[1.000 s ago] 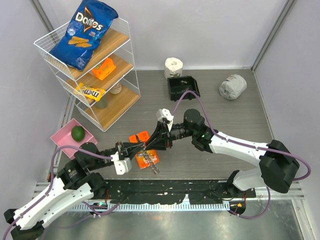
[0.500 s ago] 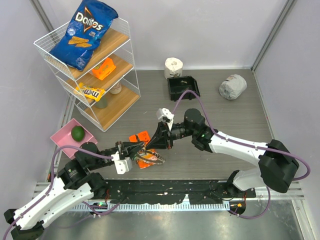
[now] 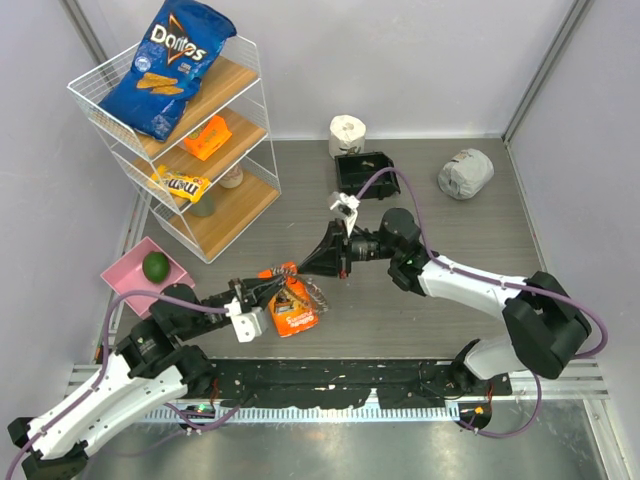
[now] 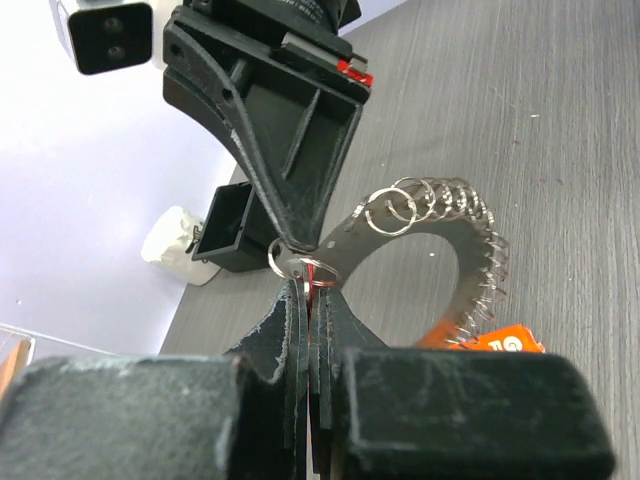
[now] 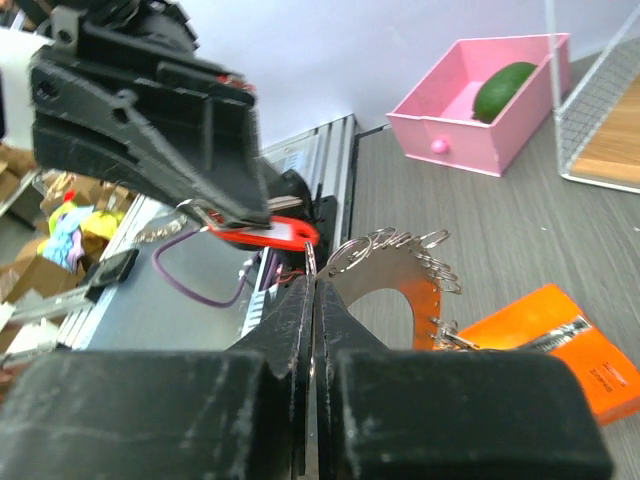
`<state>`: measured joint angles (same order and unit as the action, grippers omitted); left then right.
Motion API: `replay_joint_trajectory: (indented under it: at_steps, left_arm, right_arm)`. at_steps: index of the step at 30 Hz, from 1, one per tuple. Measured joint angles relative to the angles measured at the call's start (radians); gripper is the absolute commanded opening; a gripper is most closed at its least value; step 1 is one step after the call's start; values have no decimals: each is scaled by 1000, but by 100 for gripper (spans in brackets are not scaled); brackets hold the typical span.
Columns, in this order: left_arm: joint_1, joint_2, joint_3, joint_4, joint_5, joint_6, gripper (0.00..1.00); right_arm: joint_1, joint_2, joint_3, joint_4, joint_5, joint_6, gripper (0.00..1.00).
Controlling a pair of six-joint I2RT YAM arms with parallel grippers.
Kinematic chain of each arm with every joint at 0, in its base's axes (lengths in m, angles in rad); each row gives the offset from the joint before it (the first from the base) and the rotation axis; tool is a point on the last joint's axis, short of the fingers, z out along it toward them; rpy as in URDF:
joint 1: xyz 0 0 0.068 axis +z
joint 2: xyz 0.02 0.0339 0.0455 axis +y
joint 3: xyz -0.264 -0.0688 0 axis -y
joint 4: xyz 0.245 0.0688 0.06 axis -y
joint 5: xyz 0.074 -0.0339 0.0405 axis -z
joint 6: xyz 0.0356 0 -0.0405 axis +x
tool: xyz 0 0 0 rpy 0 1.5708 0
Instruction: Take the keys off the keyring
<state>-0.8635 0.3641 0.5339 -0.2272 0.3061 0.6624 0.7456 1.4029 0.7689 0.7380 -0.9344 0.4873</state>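
Note:
The keyring point(image 3: 314, 293) hangs between my two grippers, just above an orange packet point(image 3: 293, 312). It is a flat silvery band with several small split rings along its edge, clear in the left wrist view point(image 4: 432, 236) and the right wrist view point(image 5: 398, 276). My left gripper point(image 3: 283, 284) is shut on a red-headed key point(image 5: 266, 236) and its split ring point(image 4: 300, 272). My right gripper point(image 3: 319, 268) is shut on the keyring's edge point(image 5: 312, 268), tip to tip with the left one. Other keys are hidden.
A wire shelf point(image 3: 205, 215) with a Doritos bag stands at the back left. A pink box point(image 3: 128, 280) holding a green fruit point(image 3: 155, 265) lies left of the arms. A toilet roll point(image 3: 347, 130), a black tray point(image 3: 365, 175) and a grey crumpled lump point(image 3: 465, 173) sit at the back.
The keyring is still held above the orange packet. The left gripper barely moved, and the right one shifted a little toward the back.

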Motion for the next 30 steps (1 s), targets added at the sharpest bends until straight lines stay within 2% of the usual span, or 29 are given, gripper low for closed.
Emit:
replay_joint_trajectory:
  at_steps: [7,12,20,26,30]
  left_arm:
    - [0,78,1,-2,11,0,0]
    - [0,85,2,-13,3,-2,0]
    - [0,114,3,-10,-64,-32,0]
    - [0,245,35,-16,-150,-92,0]
    - [8,336,57,-1,-196,-163,0]
  right_arm:
    - [-44,21,-29,76,35,92,5]
    - [-49,15,-37,90,74,86,5]
    - [-95,-72,-88,-69,291,-16,5]
    - [-131,-140,-130,-146,468,-52,5]
    - [-145,-251,-192,-217,650,-92,5]
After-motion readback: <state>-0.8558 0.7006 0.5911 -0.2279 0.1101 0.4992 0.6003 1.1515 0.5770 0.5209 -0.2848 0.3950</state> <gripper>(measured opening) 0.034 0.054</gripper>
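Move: The left hand holds the red key and its small ring. The orange box lies on the table some 23 cm below this hand, about 2 cm ahead and 2 cm to the right; the keyring hangs about 6 cm to its right, 2 cm back and 3 cm lower. From the right hand, which holds the keyring, the red key is about 4 cm left and 2 cm back, level in height; the black tray is some 30 cm ahead, 16 cm right and 22 cm below. Both grips stay shut, the right on the edge of the keyring and the left on the red key with its small ring, as the right hand draws the keyring off forward and to the right, nearly 15 cm towards the black tray, sinking slightly and swinging about 45 degrees clockwise. The left first dips, pauses, then carries the red key on down and forward, tipping its fingers downwards. ##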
